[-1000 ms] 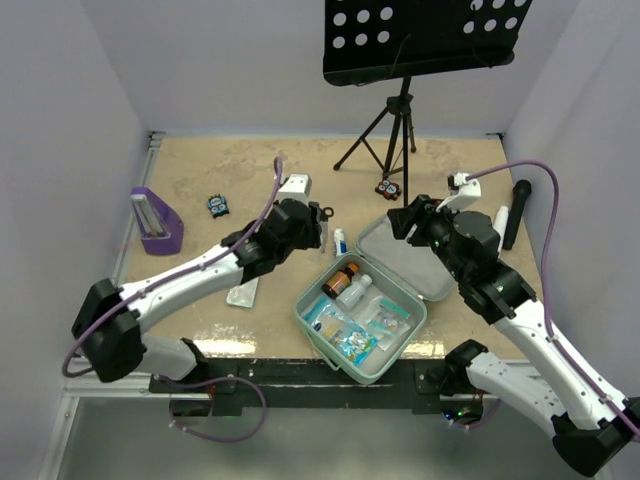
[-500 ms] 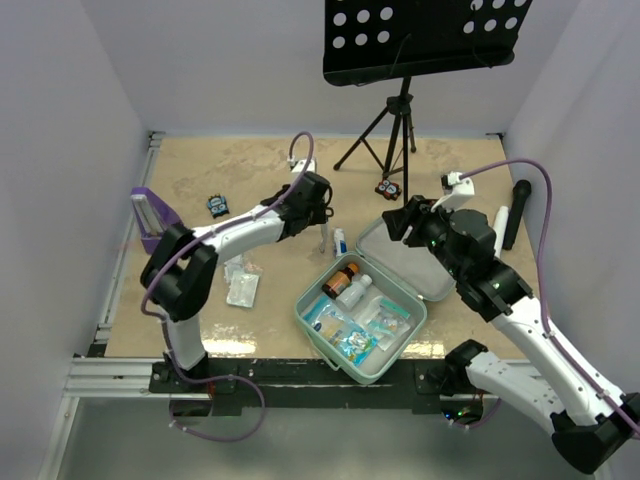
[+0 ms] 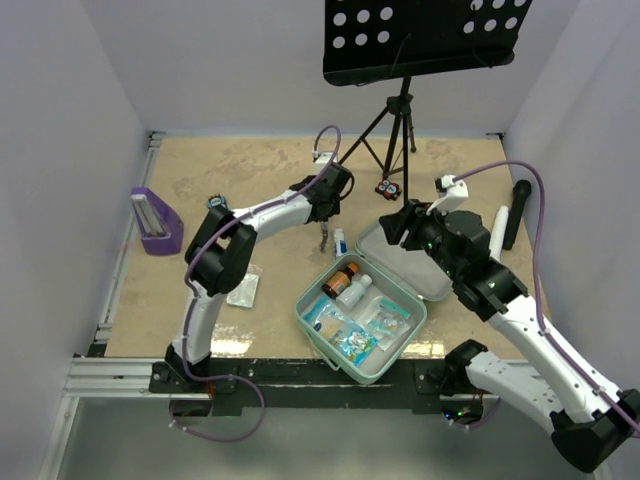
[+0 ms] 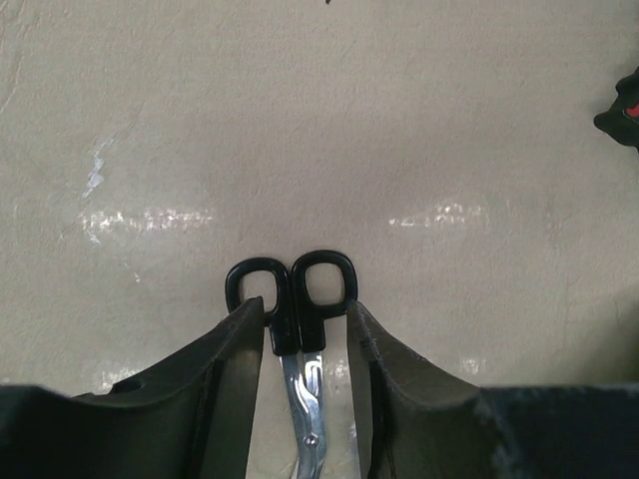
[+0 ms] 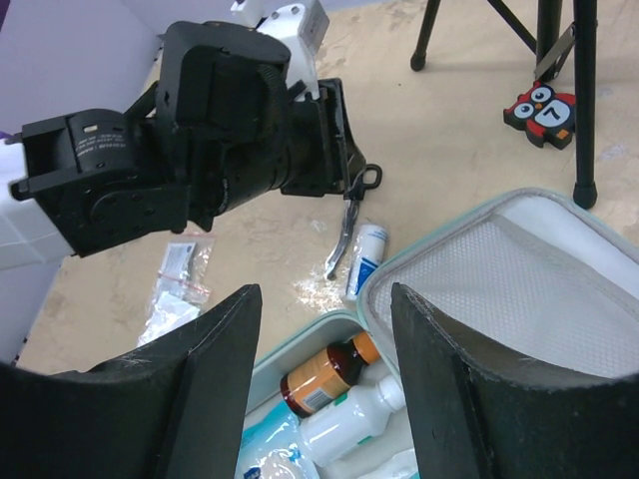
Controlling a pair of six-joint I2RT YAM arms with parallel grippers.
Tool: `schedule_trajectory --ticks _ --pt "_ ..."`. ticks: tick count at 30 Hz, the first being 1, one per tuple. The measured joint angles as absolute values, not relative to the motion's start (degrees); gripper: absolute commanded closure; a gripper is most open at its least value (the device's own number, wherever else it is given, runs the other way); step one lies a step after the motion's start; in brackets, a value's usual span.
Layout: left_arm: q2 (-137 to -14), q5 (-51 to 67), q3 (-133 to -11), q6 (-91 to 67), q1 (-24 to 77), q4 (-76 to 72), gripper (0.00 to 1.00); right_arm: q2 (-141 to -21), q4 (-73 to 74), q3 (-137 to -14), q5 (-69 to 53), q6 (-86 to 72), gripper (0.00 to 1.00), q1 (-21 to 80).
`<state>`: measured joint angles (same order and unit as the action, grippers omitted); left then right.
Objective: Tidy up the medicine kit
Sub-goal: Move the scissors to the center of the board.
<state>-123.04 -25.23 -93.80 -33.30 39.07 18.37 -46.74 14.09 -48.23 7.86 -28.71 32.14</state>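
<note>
The mint-green medicine kit (image 3: 304,306) lies open at the front centre, its lid (image 5: 519,289) tipped back to the right. Inside lie a brown bottle (image 3: 340,279), a white bottle (image 3: 355,291) and sachets (image 3: 350,330). My left gripper (image 3: 325,222) reaches out behind the kit, part open over black-handled scissors (image 4: 305,299). Their blades (image 5: 339,244) lie on the table beside a small white tube (image 3: 340,241). My right gripper (image 5: 324,289) hovers open over the kit's back right side, with nothing between its fingers.
A purple stand (image 3: 155,222) is at the far left. A clear bag (image 3: 243,288) lies left of the kit. A music stand's tripod (image 3: 395,130), an owl tag (image 3: 388,188) and a black microphone (image 3: 516,212) are at the back right.
My left arm has stretched out and swung right, reaching down to the scissors behind the kit. The right arm has hardly moved.
</note>
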Motion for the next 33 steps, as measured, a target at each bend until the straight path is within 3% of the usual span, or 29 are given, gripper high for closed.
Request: schedule_trajectory --ticks 26,33 --pt "-131.3 -28.8 -100.7 -33.4 38.4 23.0 0.62 -47.2 14.1 -47.6 6.7 -28.7 0.41 32.1" --pt "-131.3 -28.6 -100.5 -33.0 38.4 22.5 0.87 -47.2 14.1 -47.3 6.5 -28.7 0.41 32.1"
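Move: The scissors lie flat with their handles away from me. Their middle is some 4 cm below my left hand, about 2 cm back and 1 cm left. The white tube stands around 6 cm back and 4 cm right of this hand, and the owl toy about 10 cm ahead and 17 cm right. From my right hand the scissors are roughly 15 cm ahead, 16 cm left and 26 cm down. I sink my left hand about 4 cm onto the scissors where the handles meet, easing a centimetre or so forward and left while its left side tips up some 5 degrees. Down at the table I wait with the fingers around the handle shanks, then close them at the end to pinch the two shanks together. ##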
